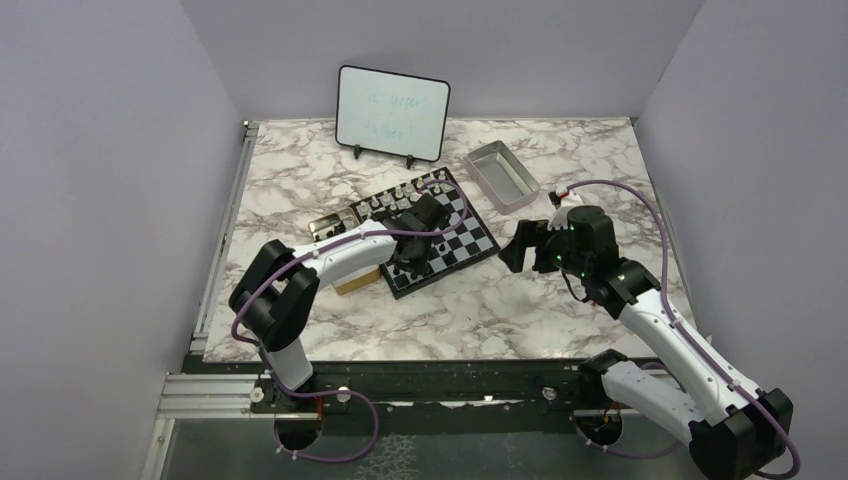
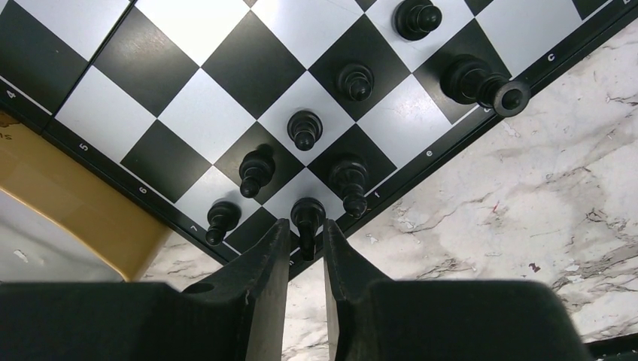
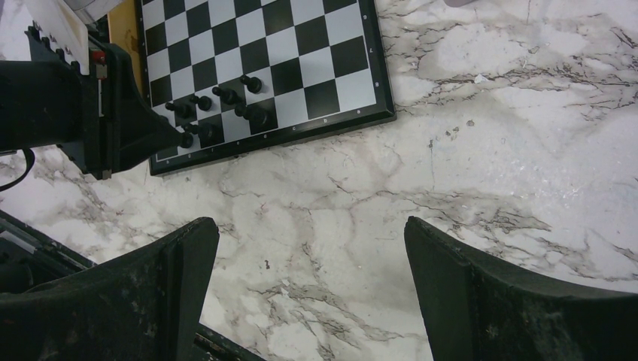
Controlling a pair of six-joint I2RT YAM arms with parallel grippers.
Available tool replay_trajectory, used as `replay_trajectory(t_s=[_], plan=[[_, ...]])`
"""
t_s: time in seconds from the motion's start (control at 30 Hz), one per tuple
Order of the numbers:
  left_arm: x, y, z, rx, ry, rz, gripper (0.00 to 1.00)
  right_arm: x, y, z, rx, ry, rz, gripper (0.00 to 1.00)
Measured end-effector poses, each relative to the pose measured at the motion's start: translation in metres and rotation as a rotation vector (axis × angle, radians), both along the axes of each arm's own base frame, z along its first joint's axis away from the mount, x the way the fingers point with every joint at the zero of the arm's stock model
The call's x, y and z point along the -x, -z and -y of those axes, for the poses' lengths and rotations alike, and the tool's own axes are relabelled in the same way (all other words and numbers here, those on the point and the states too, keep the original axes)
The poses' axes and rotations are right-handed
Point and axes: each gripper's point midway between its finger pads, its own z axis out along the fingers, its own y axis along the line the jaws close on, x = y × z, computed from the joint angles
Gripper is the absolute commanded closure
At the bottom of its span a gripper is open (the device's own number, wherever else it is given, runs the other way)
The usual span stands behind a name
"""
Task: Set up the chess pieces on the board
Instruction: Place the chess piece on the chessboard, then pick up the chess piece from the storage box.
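Note:
The board (image 1: 472, 228) lies at the table's centre, turned at an angle. Several black chess pieces (image 2: 305, 128) stand on its near corner squares (image 2: 203, 113), and also show in the right wrist view (image 3: 226, 95). My left gripper (image 2: 306, 224) hangs over the board's near rim, fingers slightly apart. One black piece (image 2: 308, 210) stands on an edge square between the fingertips, with a thin gap on each side. From above, the left gripper (image 1: 408, 258) covers that corner. My right gripper (image 1: 522, 245) hovers open over bare marble right of the board (image 3: 301, 45), its wide-spread fingers (image 3: 188, 256) holding nothing.
A tan metal tin (image 1: 350, 280) sits against the board's left side (image 2: 68, 195). Pale chess figures (image 1: 400, 192) line the board's far edge. A grey metal tray (image 1: 502, 175) stands at the back right and a small whiteboard (image 1: 392, 112) at the back.

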Motion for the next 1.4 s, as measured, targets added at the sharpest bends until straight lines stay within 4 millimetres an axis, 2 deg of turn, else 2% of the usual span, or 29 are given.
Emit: replay_trajectory(t_s=[0.2,0.53,0.67,0.8,1.03,1.17,1.27,1.4], plan=[[-0.002,-0.006,0.002,0.002,0.001,0.004,0.76,0.0,0.0,0.0,0.0,0.0,-0.001,0.0],[-0.025,-0.062,0.006,0.025,-0.005,0.121,0.75,0.0,0.0,0.0,0.0,0.0,0.0,0.0],[-0.032,-0.07,-0.004,0.005,-0.024,0.136,0.76,0.0,0.0,0.0,0.0,0.0,0.0,0.0],[-0.045,-0.071,-0.031,-0.021,-0.084,0.132,0.76,0.0,0.001,0.0,0.0,-0.001,-0.001,0.0],[-0.074,-0.086,-0.1,-0.031,-0.256,0.155,0.76,0.002,0.006,0.001,0.005,0.0,-0.012,0.0],[-0.085,-0.087,-0.139,-0.047,-0.346,0.156,0.76,0.002,0.007,0.001,0.005,-0.001,-0.014,0.0],[-0.086,-0.081,-0.159,-0.061,-0.384,0.139,0.76,0.002,0.007,0.001,0.005,-0.002,-0.015,0.0],[-0.089,-0.078,-0.173,-0.067,-0.407,0.127,0.76,0.002,0.007,0.0,0.002,-0.004,-0.012,0.0]])
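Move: The left hand, fingers already parted around the black chess piece just set near the board's corner, next goes for the heap of black pieces in the box, about 10 cm ahead, 18 cm to its left and 4 cm lower. The box's middle lies some 6 cm ahead and 16 cm left; the nearest white pawn stands about 14 cm ahead and 10 cm left. From the right hand the heap is roughly 12 cm ahead, 40 cm left and 16 cm below. The left hand's slightly open fingers come off the standing black piece, rising some 7 cm with a little forward travel. Then the hand swings left and forward across the board's near-left part to above the box of black pieces, ending about 17 cm farther left and turned some 20 degrees counter-clockwise, the fingers staying just as open. ##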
